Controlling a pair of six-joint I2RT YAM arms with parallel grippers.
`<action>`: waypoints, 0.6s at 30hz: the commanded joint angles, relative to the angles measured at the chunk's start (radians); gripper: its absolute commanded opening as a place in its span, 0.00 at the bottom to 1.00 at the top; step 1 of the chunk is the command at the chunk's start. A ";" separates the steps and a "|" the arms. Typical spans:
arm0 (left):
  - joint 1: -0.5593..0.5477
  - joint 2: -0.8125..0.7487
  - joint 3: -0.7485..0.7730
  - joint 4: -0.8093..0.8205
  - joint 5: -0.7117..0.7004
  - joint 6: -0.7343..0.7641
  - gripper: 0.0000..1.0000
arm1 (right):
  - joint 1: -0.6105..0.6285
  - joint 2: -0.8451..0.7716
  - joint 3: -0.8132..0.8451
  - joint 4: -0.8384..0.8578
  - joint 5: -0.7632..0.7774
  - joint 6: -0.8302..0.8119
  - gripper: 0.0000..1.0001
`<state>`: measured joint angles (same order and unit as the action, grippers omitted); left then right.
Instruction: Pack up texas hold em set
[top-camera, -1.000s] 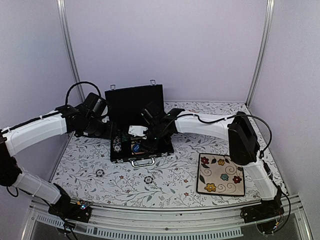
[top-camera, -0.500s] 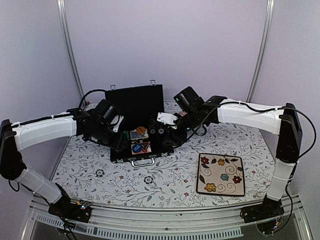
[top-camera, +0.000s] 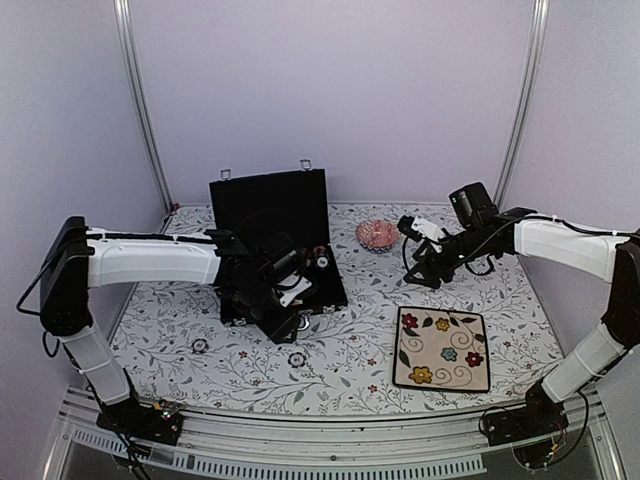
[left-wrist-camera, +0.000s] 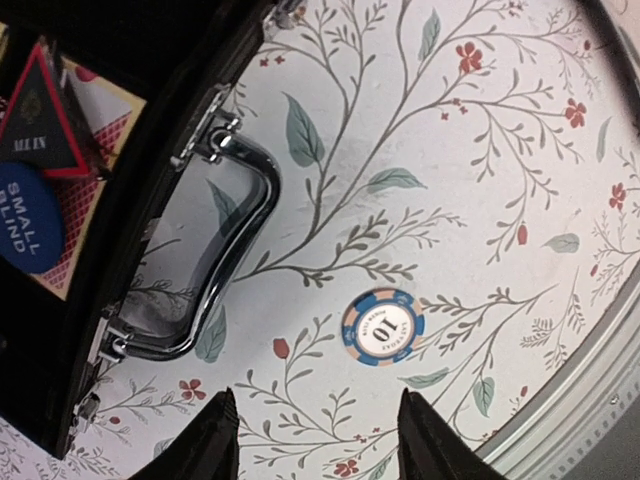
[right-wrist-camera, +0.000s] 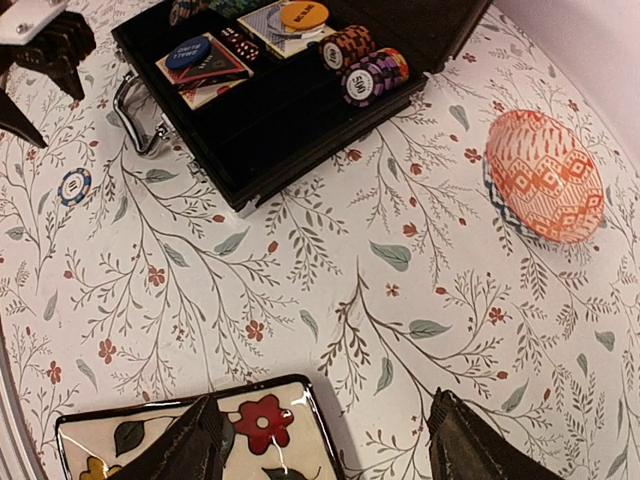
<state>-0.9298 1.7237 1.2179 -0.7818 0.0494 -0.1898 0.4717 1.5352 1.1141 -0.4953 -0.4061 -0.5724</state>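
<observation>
The black case (top-camera: 270, 215) of the texas hold em set lies open at the back of the table, lid up. In the right wrist view its tray (right-wrist-camera: 290, 100) holds card decks, a blue button (right-wrist-camera: 190, 52) and stacked chips (right-wrist-camera: 365, 62). My left gripper (top-camera: 287, 322) hangs open just in front of the case handle (left-wrist-camera: 215, 250). A loose blue "10" chip (left-wrist-camera: 382, 327) lies on the cloth just ahead of its fingertips. A second loose chip (top-camera: 200, 345) lies further left. My right gripper (top-camera: 420, 272) is open and empty, over the cloth between the case and the plate.
A cream flowered plate (top-camera: 442, 348) lies at the front right, its corner under my right gripper (right-wrist-camera: 325, 440). A small pink patterned bowl (top-camera: 377, 234) sits right of the case. The table's metal front edge (left-wrist-camera: 590, 400) runs close to the blue chip.
My right arm has pulled out of the case and swung right, toward the bowl and plate. My left arm has moved from the case's left side round to its front, over the handle.
</observation>
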 joint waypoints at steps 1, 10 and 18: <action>-0.033 0.068 0.066 -0.064 -0.017 0.038 0.55 | -0.080 -0.065 -0.127 0.133 -0.134 0.039 0.71; 0.005 0.038 0.032 -0.113 -0.119 -0.107 0.52 | -0.123 -0.088 -0.189 0.182 -0.119 0.015 0.71; 0.246 -0.215 -0.141 -0.187 -0.161 -0.324 0.53 | -0.122 -0.081 -0.187 0.187 -0.127 0.002 0.71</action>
<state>-0.7799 1.6196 1.1263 -0.9047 -0.0589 -0.3916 0.3531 1.4731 0.9390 -0.3313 -0.5087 -0.5621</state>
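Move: The left hand is empty and points down in front of the open case. The left loose chip lies about 17 cm to its left, 2 cm farther out and 7 cm below. The other loose chip is nearer, some 4 cm to the hand's right and 4 cm back. The case handle is about 4 cm ahead and 2 cm to the right. From the right hand the left chip lies roughly 46 cm left, 9 cm back and 14 cm below. Heading in the end for the left loose chip, the open, empty left hand first eases down about 1.5 cm and a touch right. It then swings quickly left, ending about 9 cm from its start, slightly farther out and back at its starting height, turning some 20 degrees counter-clockwise. The open right hand backs off 3 cm to the right, dips and partly rises again. ##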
